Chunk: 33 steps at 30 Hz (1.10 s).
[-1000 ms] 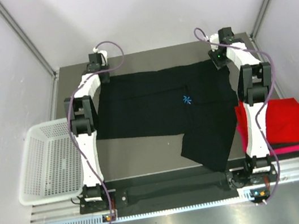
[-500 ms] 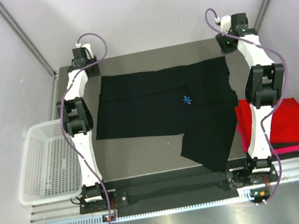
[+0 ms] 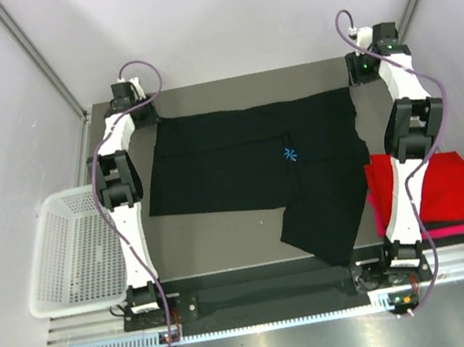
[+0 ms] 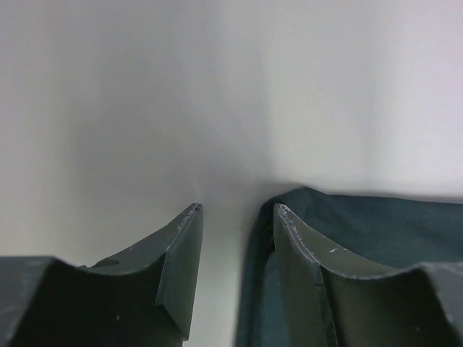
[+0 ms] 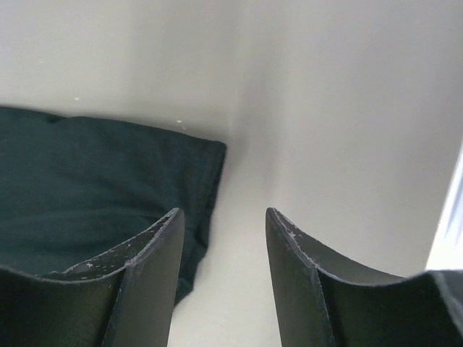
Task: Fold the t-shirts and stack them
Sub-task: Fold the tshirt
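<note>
A large black t-shirt [image 3: 249, 166] with a small light-blue mark [image 3: 289, 155] lies spread on the table, one part hanging toward the front edge. My left gripper [image 3: 142, 115] hovers just off its back-left corner, open; in the left wrist view the gripper [image 4: 237, 207] shows bare table between its fingers and the shirt's edge [image 4: 376, 224] lies under the right finger. My right gripper [image 3: 361, 76] is open by the back-right corner; the right wrist view has the gripper [image 5: 223, 212] beside the cloth corner [image 5: 87, 166]. A folded red t-shirt [image 3: 443, 183] rests on a magenta one [image 3: 455, 230].
A white mesh basket [image 3: 50, 257] sits off the table's left side. White walls and metal corner posts [image 3: 41, 67] close in the back, right behind both wrists. The red stack lies close to the right arm's forearm [image 3: 401, 199].
The right gripper has moved off the shirt's back-right corner, outward and toward the rear wall. The shirt's back edge now lies flat. The right jaws have spread wider.
</note>
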{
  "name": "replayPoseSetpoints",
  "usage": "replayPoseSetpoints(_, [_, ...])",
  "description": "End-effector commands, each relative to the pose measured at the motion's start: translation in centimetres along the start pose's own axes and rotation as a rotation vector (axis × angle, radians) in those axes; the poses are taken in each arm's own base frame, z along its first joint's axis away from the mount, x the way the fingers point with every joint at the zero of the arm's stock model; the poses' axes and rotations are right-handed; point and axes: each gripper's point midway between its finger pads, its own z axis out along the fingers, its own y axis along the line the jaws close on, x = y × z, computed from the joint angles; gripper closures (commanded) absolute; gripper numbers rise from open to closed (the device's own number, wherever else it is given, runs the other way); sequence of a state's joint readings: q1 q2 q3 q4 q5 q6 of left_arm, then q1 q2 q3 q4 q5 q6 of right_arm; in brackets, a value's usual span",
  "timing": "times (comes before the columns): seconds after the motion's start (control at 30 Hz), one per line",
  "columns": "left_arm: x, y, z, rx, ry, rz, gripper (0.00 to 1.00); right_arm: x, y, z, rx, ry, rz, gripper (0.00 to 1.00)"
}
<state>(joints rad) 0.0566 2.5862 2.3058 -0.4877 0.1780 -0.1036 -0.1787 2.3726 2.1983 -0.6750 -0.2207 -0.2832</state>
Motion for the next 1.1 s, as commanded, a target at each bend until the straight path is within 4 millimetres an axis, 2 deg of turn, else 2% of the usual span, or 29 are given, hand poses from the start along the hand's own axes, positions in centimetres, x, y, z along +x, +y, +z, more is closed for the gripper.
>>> replayPoseSetpoints(0.0, [-2.5, -2.1, -2.1, 0.077, -0.064, -0.054, 0.51, -1.0, 1.0, -0.4, -0.039, -0.036, 0.012, 0.50])
replayPoseSetpoints(0.13, [-3.7, -2.6, -2.6, 0.095, -0.085, -0.068, 0.52, 0.2, 1.5, -0.1, -0.051, -0.013, 0.016, 0.50])
replayPoseSetpoints(0.4, [-2.8, -2.2, -2.1, 0.073, -0.071, -0.061, 0.56, 1.4, 2.1, 0.2, -0.080, 0.009, 0.028, 0.50])
replayPoseSetpoints(0.5, [-3.6, -2.3, -2.8, 0.072, -0.095, -0.053, 0.57, 1.5, 2.3, 0.3, -0.086, 0.010, 0.029, 0.50])
replayPoseSetpoints(0.63, [-6.5, -2.4, -5.1, 0.048, -0.166, -0.027, 0.58, 1.6, 2.2, 0.3, -0.084, 0.012, 0.032, 0.50])
replayPoseSetpoints(0.73, [-7.4, -2.6, -6.0, 0.052, -0.190, -0.026, 0.56, 1.8, 2.5, 0.3, -0.095, 0.014, 0.038, 0.50])
replayPoseSetpoints(0.87, [-7.3, -2.9, -6.1, 0.060, -0.185, -0.038, 0.55, 2.0, 2.9, 0.2, -0.111, 0.016, 0.043, 0.50])
replayPoseSetpoints(1.07, [-6.0, -2.6, -5.2, 0.053, -0.154, -0.038, 0.55, 2.3, 2.7, 0.2, -0.103, 0.024, 0.032, 0.49])
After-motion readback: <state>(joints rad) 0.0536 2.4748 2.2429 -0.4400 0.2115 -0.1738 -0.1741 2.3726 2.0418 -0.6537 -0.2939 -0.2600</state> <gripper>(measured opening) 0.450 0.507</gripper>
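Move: The t-shirt's far right corner lies about 4 cm ahead of the right hand, 1 cm to its left and 7 cm below. Its far left corner is right at the left hand: some 2 cm to its right, 1 cm ahead and 1 cm below. From the right hand, the blue emblem is about 18 cm back and 33 cm left, and the red stack roughly 38 cm back and 7 cm right. Just this side of the t-shirt's far right corner, its side edge is approached by the right hand, which sinks about 5 cm while drawing back 3 cm and left 2 cm, tipping slightly downward. At the far left corner the left hand edges 1 cm right, lingers, then rises some 5 cm off it. Both grippers stay half open, gripping nothing. ##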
